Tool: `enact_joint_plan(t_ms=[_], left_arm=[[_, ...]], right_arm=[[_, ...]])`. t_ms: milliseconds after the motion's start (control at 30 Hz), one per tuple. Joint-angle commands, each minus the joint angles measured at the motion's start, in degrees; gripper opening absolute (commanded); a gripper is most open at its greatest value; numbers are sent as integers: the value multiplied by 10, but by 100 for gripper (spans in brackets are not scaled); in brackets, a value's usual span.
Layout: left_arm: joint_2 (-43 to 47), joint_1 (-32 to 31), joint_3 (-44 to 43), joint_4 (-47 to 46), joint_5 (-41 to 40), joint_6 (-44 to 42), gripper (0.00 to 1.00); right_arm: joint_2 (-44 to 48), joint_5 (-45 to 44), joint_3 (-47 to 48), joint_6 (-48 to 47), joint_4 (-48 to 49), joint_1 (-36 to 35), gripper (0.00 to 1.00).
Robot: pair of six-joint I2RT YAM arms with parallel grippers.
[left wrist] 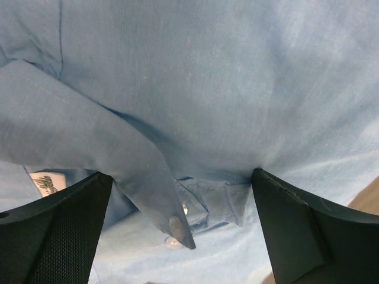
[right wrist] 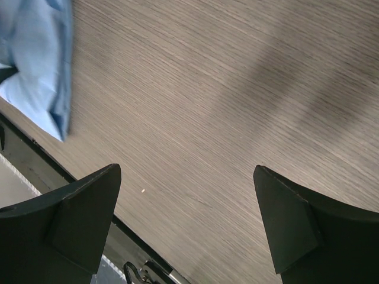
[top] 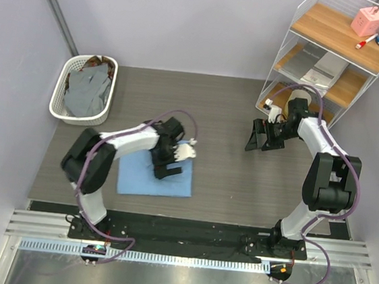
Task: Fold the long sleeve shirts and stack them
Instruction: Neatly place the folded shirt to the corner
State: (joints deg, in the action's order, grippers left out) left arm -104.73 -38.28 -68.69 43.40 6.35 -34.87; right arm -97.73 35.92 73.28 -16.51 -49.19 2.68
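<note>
A light blue collared shirt (top: 138, 174) lies folded into a rectangle on the table at centre left. My left gripper (top: 166, 170) sweeps low over its right part, jaws wide open and empty. In the left wrist view the blue cloth (left wrist: 237, 89) fills the frame, with a collar point and button (left wrist: 176, 226) between the fingers. My right gripper (top: 263, 139) is open and empty above bare table at the right. Its wrist view shows the shirt's corner (right wrist: 35, 59) at far left. Grey and brown shirts (top: 90, 89) lie crumpled in a white basket.
The white basket (top: 60, 98) stands at the back left corner of the table. A wire shelf unit (top: 334, 55) with papers, a pink box and a jar stands at the back right, close behind my right arm. A black rail (top: 186, 233) runs along the near edge.
</note>
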Motion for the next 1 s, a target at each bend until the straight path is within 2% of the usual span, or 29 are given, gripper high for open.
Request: enact_joint_plan(t_ms=[0,100,200,333,433,600,733,833,867,933,967], left_arm=[[83,107,143,122,-15,-104,100],[128,211,216,120,-58,-243,100],[124,331,239,95,-97,-373,100],[57,475,163,95,-105,-472,100],[11,514,105,96,-111,-492,100],[-1,527,65,126,-91,-524,100],[36,506,53,179,-65,-536,100],[95,456,7,238,-13,-480,100],[118,442,-12,256,-4,-422,100],[130,402,-81,284,21,-384,100],[132,393,-108,306,34,-333,100]], right_arm=[[11,4,16,-15,-11,-2,100],[1,1,26,-19,-18,-1,100],[-7,1,33,-19,-22,-2,100],[-13,-3,35,-19,-26,-2,100],[-11,-9,35,-22,-30,-3,100],[-5,-11,33,-26,-33,-2,100],[2,-9,35,-29,-39,-2,100],[2,-4,48,-34,-51,-2,100],[1,-4,56,-38,-54,-2,100],[-1,0,66,-42,-64,-2,100],[-3,4,77,-42,-66,-2,100]])
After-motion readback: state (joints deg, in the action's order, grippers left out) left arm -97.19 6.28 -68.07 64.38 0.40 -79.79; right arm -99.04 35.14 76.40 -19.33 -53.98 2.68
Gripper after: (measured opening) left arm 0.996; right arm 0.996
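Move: The left hand's open fingertips are on the folded shirt, whose middle is about 3 cm to its left and level with it. The near-left table corner it is taken to lies some 35 cm left and about level front to back; the basket stands 30 cm beyond that corner spot. From the right hand, the shirt's middle is about 45 cm left, 8 cm back and 9 cm below. Left hand, fingers kept open on the folded shirt, drags it about 34 cm left, then lifts off rightward. ##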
